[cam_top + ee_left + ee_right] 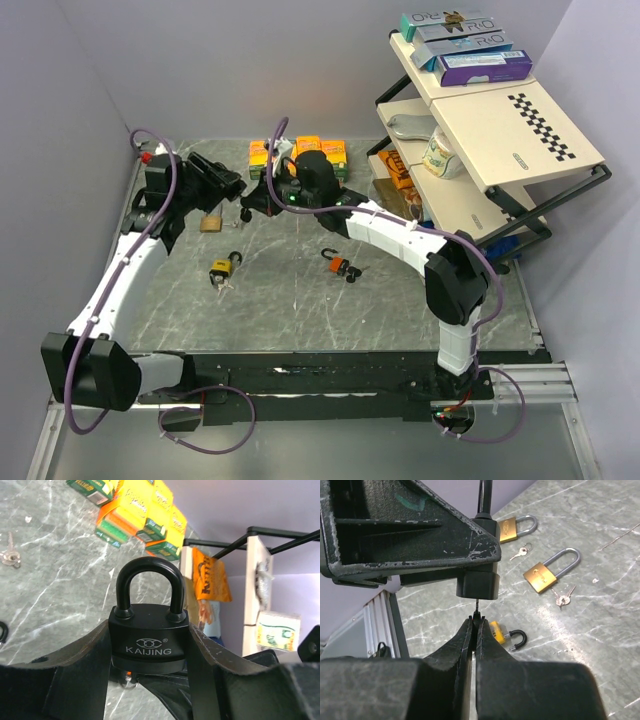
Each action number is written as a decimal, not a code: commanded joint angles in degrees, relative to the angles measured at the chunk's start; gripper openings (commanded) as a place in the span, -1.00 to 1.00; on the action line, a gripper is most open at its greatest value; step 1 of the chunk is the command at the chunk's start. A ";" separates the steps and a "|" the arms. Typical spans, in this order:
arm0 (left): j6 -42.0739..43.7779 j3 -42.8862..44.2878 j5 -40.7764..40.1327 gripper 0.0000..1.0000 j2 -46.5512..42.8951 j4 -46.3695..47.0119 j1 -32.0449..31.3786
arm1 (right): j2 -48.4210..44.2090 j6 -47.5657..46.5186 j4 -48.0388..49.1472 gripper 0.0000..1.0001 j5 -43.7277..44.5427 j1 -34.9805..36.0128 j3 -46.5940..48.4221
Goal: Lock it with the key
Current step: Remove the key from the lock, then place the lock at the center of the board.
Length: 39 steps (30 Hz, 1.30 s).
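A black KAIJING padlock stands upright between the fingers of my left gripper, which is shut on its body. Both legs of its shackle meet the body. In the top view the left gripper and the right gripper meet at the back of the table. In the right wrist view the padlock's underside hangs just above my right gripper. That gripper is shut on the head of a thin key, whose blade runs up into the lock's bottom.
On the marble table lie a brass padlock, a second brass padlock with keys beside it, and a small orange padlock with its shackle open. Orange and green boxes line the back. A tilted shelf rack stands right.
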 commanded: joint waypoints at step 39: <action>78.01 -0.33 -7.40 -0.98 26.64 -15.81 28.54 | -12.73 -4.48 -3.95 -1.00 -9.85 -2.19 -12.60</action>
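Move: The black lock is shut and in my left fingers; the bare table spot I take it to lies about 23 cm left, 9 cm back and 27 cm below them. Down on the table, the nearer brass lock is 4 cm ahead and 10 cm left of my left hand, the yellow lock 9 cm back and 8 cm left. From my right hand, already pinching the key, the black lock is roughly 4 cm left, 2 cm ahead and 1 cm below. I part my hands, both grips kept shut: my left hand draws the black lock off the key, leftward at first, then swings down and back beyond the brass and yellow locks, some 25 cm lower and 22 cm left overall, fingers tipping from forward to nearly straight down. My right hand keeps the key pinched, backs off about 5 cm back and 5 cm right, sinking slightly, then holds still. ##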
